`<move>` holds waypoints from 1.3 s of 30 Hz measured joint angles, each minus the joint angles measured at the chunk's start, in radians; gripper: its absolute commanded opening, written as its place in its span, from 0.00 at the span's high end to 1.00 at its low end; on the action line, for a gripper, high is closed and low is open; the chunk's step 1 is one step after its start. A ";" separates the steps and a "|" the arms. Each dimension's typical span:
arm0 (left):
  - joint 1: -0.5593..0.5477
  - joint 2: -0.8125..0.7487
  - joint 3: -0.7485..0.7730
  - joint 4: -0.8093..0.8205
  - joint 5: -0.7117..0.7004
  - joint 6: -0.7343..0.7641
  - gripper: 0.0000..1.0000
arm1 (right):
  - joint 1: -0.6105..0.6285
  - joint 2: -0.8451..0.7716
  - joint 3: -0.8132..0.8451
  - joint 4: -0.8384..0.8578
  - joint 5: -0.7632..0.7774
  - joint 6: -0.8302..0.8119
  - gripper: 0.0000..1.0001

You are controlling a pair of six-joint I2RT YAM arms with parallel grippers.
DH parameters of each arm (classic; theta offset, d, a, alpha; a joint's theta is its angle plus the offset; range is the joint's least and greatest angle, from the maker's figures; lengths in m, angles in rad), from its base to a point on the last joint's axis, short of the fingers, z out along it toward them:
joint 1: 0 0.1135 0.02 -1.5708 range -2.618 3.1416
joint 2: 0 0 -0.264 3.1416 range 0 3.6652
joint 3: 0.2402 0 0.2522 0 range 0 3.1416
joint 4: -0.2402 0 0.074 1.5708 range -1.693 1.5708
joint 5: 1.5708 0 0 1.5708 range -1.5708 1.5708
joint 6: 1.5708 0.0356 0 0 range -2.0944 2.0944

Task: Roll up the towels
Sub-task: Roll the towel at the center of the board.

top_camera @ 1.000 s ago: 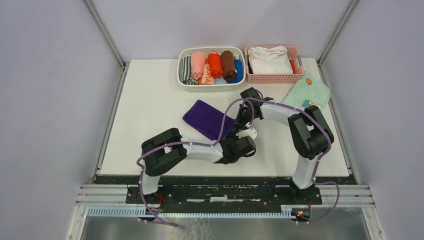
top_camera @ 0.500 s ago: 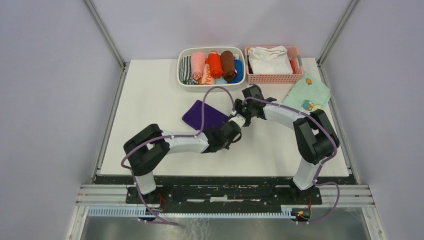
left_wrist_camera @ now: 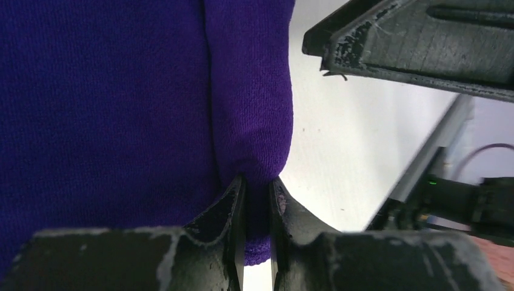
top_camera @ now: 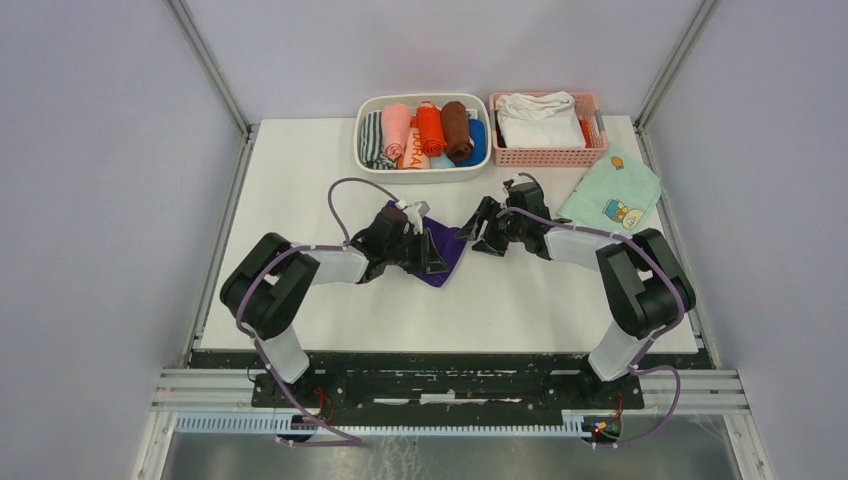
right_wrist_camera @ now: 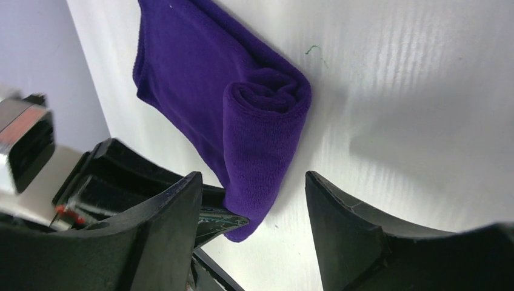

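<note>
The purple towel point(top_camera: 443, 252) lies mid-table, rolled up from its right end; the roll's spiral point(right_wrist_camera: 267, 100) shows in the right wrist view. My left gripper point(top_camera: 432, 252) is shut on the roll's near end point(left_wrist_camera: 257, 242), and the cloth point(left_wrist_camera: 121, 91) fills that view. My right gripper point(top_camera: 476, 232) stands open just right of the roll point(right_wrist_camera: 253, 177), its fingers to either side and not touching it. A salmon-pink roll point(top_camera: 397, 128) sits in the white bin.
The white bin point(top_camera: 366, 165) of rolled cloths stands at the back centre. A pink basket point(top_camera: 545, 156) with a white folded cloth is to its right. A mint-green cartoon-print cloth point(top_camera: 612, 195) lies flat at the right edge.
My left gripper turned at the purple towel and shut on its rolled end. My right gripper opened and let the towel go. The towel is rolled shorter.
</note>
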 measured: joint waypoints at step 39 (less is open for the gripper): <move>0.039 -0.082 -0.046 -0.046 0.031 -0.214 0.42 | 0.096 0.147 0.242 -0.357 0.232 -0.036 0.75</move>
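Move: The left fingers already pinch the near end of the purple towel's roll. Its far end, the right hand's mark, lies about 7 cm ahead of the left hand and 4 cm to its right. From the open right hand that far end is some 3 cm left, 1 cm ahead and 4 cm down. The towel's flat part is centred about 9 cm left and 1 cm ahead of the right hand, and the white bin about 10 cm left and 21 cm ahead. The left hand keeps its pinch on the roll's near end and tilts it over towards the right, about 30 degrees, nearly in place, while the right hand sinks about 4 cm and goes 2 cm left onto the far end. The right fingers pinch that end, steepening and easing back right. As they close, the left fingers open and back off left and up. ##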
